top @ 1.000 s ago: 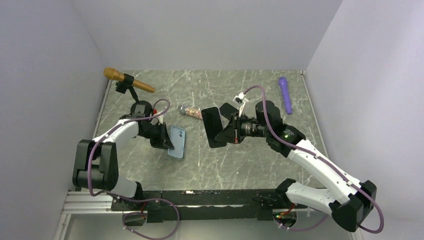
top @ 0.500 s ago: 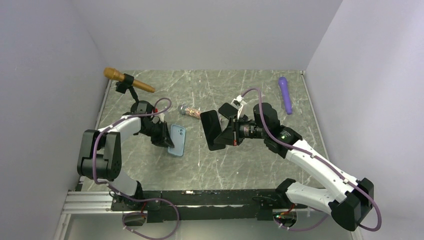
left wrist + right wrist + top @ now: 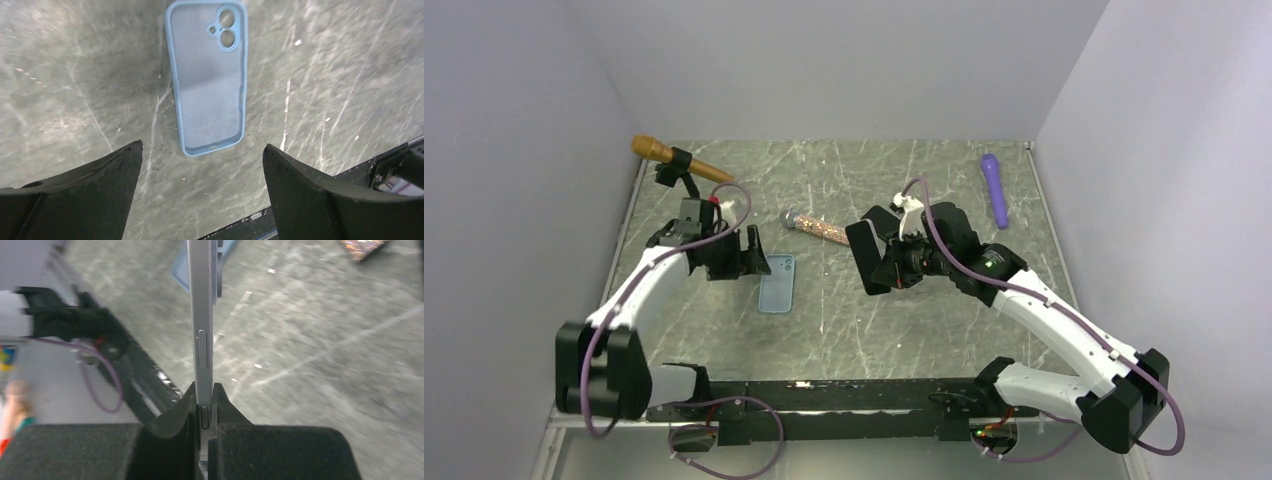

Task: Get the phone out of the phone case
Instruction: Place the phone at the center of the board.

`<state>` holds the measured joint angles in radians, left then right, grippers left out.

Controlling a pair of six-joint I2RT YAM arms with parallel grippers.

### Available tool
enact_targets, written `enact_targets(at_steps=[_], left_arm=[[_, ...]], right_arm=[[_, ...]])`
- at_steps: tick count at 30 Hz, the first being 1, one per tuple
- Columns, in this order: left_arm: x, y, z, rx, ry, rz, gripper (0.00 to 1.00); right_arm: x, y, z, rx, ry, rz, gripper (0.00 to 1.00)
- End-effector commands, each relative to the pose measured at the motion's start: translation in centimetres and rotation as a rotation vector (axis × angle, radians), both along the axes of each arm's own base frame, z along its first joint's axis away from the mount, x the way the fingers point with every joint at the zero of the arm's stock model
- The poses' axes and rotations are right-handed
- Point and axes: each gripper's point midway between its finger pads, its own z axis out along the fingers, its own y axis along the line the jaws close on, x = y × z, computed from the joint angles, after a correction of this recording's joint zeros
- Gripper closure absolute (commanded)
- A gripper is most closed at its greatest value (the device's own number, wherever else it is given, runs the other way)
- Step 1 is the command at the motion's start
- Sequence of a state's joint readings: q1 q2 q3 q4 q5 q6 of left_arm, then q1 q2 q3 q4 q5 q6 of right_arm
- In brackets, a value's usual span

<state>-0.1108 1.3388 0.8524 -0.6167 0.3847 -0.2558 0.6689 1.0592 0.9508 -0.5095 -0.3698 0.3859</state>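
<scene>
The light blue phone case (image 3: pixel 776 283) (image 3: pixel 208 75) lies empty and flat on the marble table, its hollow side up. My left gripper (image 3: pixel 751 254) (image 3: pixel 202 152) hangs open above the table near the case, with nothing between its fingers. The phone (image 3: pixel 864 257) (image 3: pixel 202 315) is held on edge above the table, right of the case, with my right gripper (image 3: pixel 890 266) (image 3: pixel 204 390) shut on its thin side. In the right wrist view a corner of the case (image 3: pixel 181 270) shows behind the phone.
A gold microphone (image 3: pixel 680 162) lies at the back left. A glittery tube (image 3: pixel 815 224) rests between the arms. At the back right lies a purple stick (image 3: pixel 995 188). The dark rail (image 3: pixel 320 205) runs along the table's near edge.
My left gripper let go of the case and opened wide, then pulled back to the left. The case now lies flat. My right gripper shifted slightly right with the phone.
</scene>
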Motion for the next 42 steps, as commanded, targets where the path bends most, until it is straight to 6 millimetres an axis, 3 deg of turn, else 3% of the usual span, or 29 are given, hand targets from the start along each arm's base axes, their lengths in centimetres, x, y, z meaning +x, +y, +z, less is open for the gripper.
enact_targets(at_steps=[1,6,10,13,15,18,23,27,32,38,42], left_arm=[[0.5,0.3,5.9,0.02,-0.215,0.063,0.06],[0.3,-0.7,15.2,-0.069,-0.551,0.091,0.06],[0.5,0.8,22.6,-0.097,-0.859,0.19,0.04],[0.7,2.9,26.6,-0.067,-0.998,0.303,0.03],[0.7,3.3,29.1,-0.057,-1.072,0.308,0.04],[1.1,4.4,31.6,-0.004,-1.151,0.335,0.04],[1.0,6.7,33.0,0.112,-1.221,0.404,0.03],[0.6,7.6,32.0,0.158,-1.251,0.427,0.03],[1.1,7.6,29.7,0.194,-1.227,0.413,0.04],[1.1,6.7,29.0,0.173,-1.207,0.377,0.05],[1.2,7.2,28.8,0.197,-1.197,0.399,0.05]], right_arm=[[2.2,-3.4,-0.6,-0.244,-0.135,-0.035,1.0],[1.5,-3.1,-1.7,-0.402,-0.265,0.12,1.0],[-0.8,-2.4,-4.9,-0.574,-0.24,0.359,1.0],[-4.0,-1.1,-7.7,-0.646,-0.154,0.6,1.0],[-5.6,0.1,-8.9,-0.647,-0.099,0.721,1.0],[-8.1,1.4,-10.8,-0.626,-0.029,0.918,1.0],[-10.4,2.3,-13.2,-0.602,0.037,1.106,1.0],[-11.2,2.4,-14.1,-0.567,0.046,1.167,1.0],[-11.6,2.2,-15.0,-0.558,0.064,1.203,1.0],[-11.3,3.3,-15.8,-0.546,0.071,1.236,1.0],[-11.1,4.2,-16.3,-0.541,0.083,1.253,1.0]])
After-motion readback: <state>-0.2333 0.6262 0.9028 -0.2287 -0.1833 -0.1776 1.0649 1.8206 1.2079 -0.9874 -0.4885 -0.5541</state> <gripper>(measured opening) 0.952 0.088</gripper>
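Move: The phone, already in the right fingers, is bound for bare table at the front middle, about 14 cm back, 5 cm left and 19 cm below that hand. The empty blue case lies some 5 cm ahead and 21 cm left of the hand, also 19 cm down. From the open left hand the same spot is about 19 cm back, 20 cm right and 6 cm down; the case is 1 cm ahead, 4 cm right and 6 cm down. Keeping its pinch on the phone, the right hand carries it down some 17 cm and back about 11 towards the front middle of the table, swinging counter-clockwise as the fingers tip steeply downward. The left hand, still open, rises about 28 cm off the case and drifts left, tilting until its fingers point level forward. ##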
